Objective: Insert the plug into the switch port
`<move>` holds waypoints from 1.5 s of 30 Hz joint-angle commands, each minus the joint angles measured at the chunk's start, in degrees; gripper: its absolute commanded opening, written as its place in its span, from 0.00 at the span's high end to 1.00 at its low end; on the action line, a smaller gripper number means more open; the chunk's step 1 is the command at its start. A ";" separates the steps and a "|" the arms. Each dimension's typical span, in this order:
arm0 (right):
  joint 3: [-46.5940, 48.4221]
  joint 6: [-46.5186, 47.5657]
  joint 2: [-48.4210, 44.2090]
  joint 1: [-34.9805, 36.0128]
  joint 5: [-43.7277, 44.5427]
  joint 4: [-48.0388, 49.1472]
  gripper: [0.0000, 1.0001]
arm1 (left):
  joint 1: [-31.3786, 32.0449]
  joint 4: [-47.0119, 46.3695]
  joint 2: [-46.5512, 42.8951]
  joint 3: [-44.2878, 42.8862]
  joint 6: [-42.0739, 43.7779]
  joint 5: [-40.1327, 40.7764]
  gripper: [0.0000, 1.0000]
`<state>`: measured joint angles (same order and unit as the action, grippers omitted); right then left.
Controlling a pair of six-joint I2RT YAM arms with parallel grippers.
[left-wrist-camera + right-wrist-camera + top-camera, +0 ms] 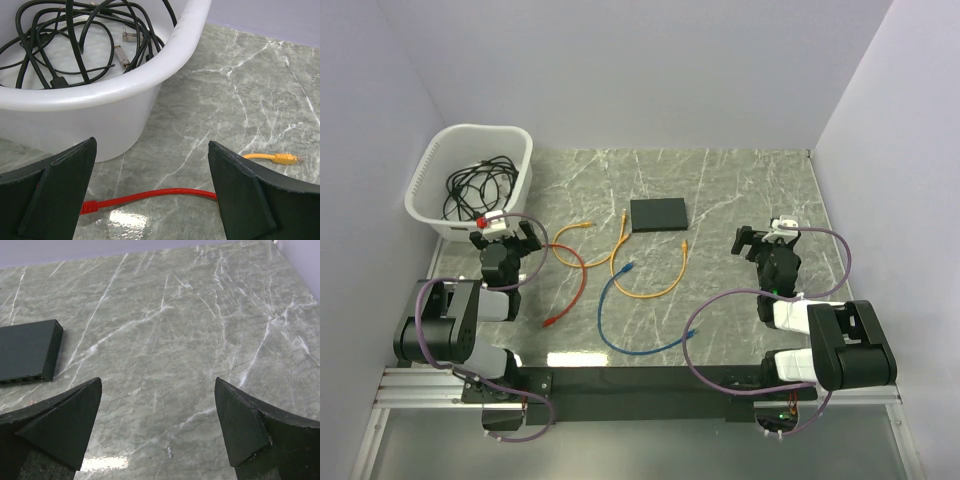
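Observation:
The switch (658,214) is a flat black box lying at the middle back of the marble table; in the right wrist view the switch (27,351) sits at the far left, its row of ports along the near edge. Loose cables with plugs lie in front of it: a red one (577,285), orange ones (570,250), a blue one (630,335). My left gripper (507,240) (151,145) is open above the red cable (150,196), and an orange plug (286,159) lies to its right. Over bare table to the right, my right gripper (767,238) (157,382) is open and holds nothing.
A white basket (430,170) holding tangled black cables stands at the back left, close ahead of the left gripper; its rim and wall (100,115) fill the upper left of the left wrist view. Walls enclose the table on the left, back and right.

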<state>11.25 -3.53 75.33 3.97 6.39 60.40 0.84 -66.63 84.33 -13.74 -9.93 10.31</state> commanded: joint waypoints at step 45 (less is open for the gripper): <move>48.08 -23.01 1.31 15.80 -10.35 -73.58 0.00 | 11.90 48.43 -28.17 -18.96 -24.44 -8.38 0.03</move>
<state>58.06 -24.73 73.58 18.26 0.84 -0.80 11.75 -22.98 56.14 -29.52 -34.17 5.78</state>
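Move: The black switch lies about 27 cm to the left of my right hand, 12 cm ahead and some 10 cm below. The right orange plug is 20 cm left and 4 cm ahead of that hand, and the upper orange plug 36 cm left and 13 cm ahead, both 11 cm down. From my left hand the switch is roughly 38 cm right and 12 cm ahead; the white bin sits 19 cm ahead and 10 cm left. After a wait I swing my right hand left and steeply up, over 20 cm, then reach forward and drop about 10 cm towards the switch, tipping the fingers down and rolling its left side up. I nudge my left hand forward by the bin, lift it back and right, then lower it a little, ending about 10 cm right and 12 cm higher, rolled some 25 degrees and turned clockwise towards the switch side. Both grippers stay open and empty. ##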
